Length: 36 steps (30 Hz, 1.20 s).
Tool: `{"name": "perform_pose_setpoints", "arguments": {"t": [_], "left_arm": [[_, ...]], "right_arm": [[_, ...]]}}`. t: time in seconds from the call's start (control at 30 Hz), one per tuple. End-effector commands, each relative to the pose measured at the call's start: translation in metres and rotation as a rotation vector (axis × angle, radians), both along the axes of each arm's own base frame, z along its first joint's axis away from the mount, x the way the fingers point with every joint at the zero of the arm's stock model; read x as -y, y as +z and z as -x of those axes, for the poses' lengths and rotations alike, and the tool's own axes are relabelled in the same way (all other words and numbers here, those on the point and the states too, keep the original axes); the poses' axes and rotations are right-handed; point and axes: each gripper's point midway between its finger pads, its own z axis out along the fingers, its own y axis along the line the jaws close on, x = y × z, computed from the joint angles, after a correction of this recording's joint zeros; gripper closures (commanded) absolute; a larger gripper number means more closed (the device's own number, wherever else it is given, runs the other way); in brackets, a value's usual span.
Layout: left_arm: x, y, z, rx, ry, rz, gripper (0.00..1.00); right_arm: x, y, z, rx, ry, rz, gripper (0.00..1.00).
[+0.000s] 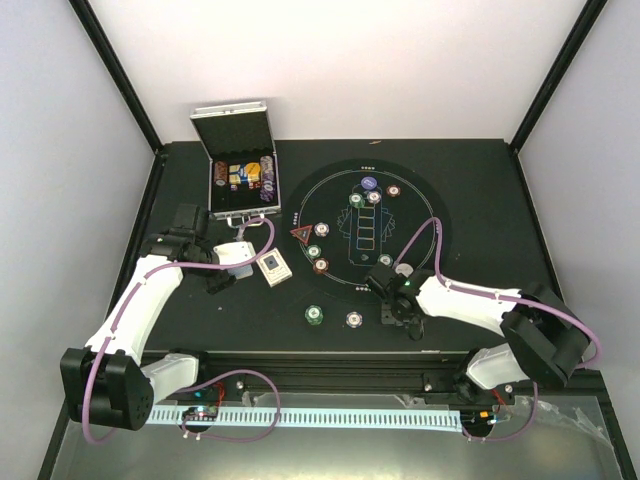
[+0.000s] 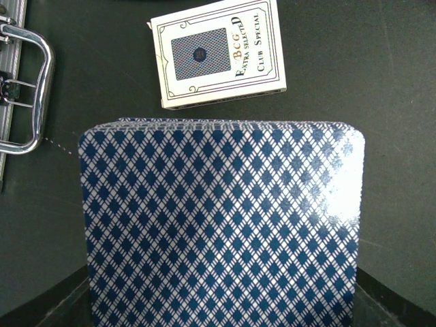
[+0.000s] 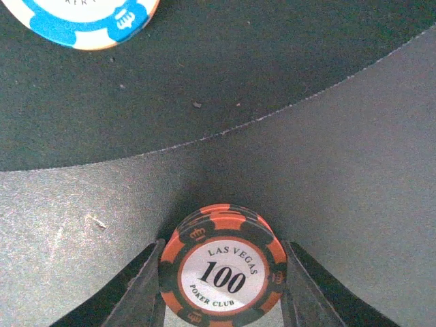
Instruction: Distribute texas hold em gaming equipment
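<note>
In the left wrist view a deck of playing cards (image 2: 221, 225) with blue diamond-patterned backs fills the frame and hides the fingers. My left gripper (image 1: 237, 258) is shut on this deck, just left of the card box (image 1: 275, 267). My right gripper (image 3: 223, 251) has both fingers pressed against the sides of a short stack of orange-and-black "100" poker chips (image 3: 221, 272). The stack rests on the table just off the near edge of the round mat (image 1: 432, 225). More chips (image 1: 321, 265) and a red triangle token (image 1: 300, 237) lie on the mat.
The open silver case (image 1: 240, 175) stands at the back left, and its handle (image 2: 27, 88) shows beside the deck. A green chip (image 1: 315, 314) and a white chip (image 1: 354, 319) lie on the table near the front. A blue-and-white chip (image 3: 82, 20) sits on the mat ahead of my right gripper.
</note>
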Motion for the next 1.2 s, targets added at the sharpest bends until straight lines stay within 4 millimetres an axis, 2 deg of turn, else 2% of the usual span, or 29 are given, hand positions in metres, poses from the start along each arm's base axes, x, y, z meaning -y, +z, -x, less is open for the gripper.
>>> {"name": "perform_pose_setpoints", "arguments": {"t": [0.0,0.1,0.3,0.53,0.63,0.73,0.83,1.03,1.17], "left_arm": [[-0.001,0.009,-0.003,0.042,-0.010,-0.012,0.98],[-0.001,0.010,-0.003,0.045,-0.012,-0.014,0.98],[-0.001,0.011,-0.003,0.043,-0.014,-0.012,0.98],[-0.001,0.011,-0.001,0.037,-0.017,-0.011,0.99],[-0.001,0.012,-0.001,0.037,-0.019,-0.010,0.98],[0.001,0.012,0.000,0.035,-0.029,-0.005,0.98],[0.004,0.012,0.002,0.026,-0.043,0.007,0.98],[0.009,0.012,0.009,0.014,-0.069,0.018,0.98],[0.010,0.011,0.012,0.007,-0.081,0.017,0.98]], "right_arm": [[0.011,0.002,0.000,0.014,-0.015,0.041,0.61],[0.013,0.008,-0.002,0.027,-0.016,0.046,0.64],[0.013,0.030,-0.006,0.057,-0.013,0.036,0.65],[0.010,0.058,-0.028,0.107,-0.015,0.001,0.66],[0.018,0.070,-0.053,0.139,-0.053,-0.012,0.66],[0.025,0.080,-0.090,0.176,-0.081,-0.044,0.66],[0.028,0.082,-0.125,0.184,-0.096,-0.058,0.66],[0.029,0.065,-0.180,0.153,-0.101,-0.038,0.68],[0.034,0.042,-0.196,0.118,-0.120,-0.031,0.69]]}}
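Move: The right hand already grips a red chip at the red pile. The likely spot for it, open felt beyond the white button, lies about 18 cm ahead and 2 cm right, perhaps 1 cm lower. The white button is some 10 cm straight ahead; the near green chip 13 cm ahead and 4 left, the blue-white chip 8 ahead and 4 left. From the left hand that felt is roughly 39 cm right, 7 ahead and 12 below. Easing about 1 cm to its right, then up off the red pile, the right hand swings quickly forward some 18 cm, ending about 3 cm to the right, past the white button to the felt beyond. It climbs about 7 cm, then starts down again, the fingertips tipping slightly forward with a small clockwise turn. The fingers keep their pinch on the red chip. ##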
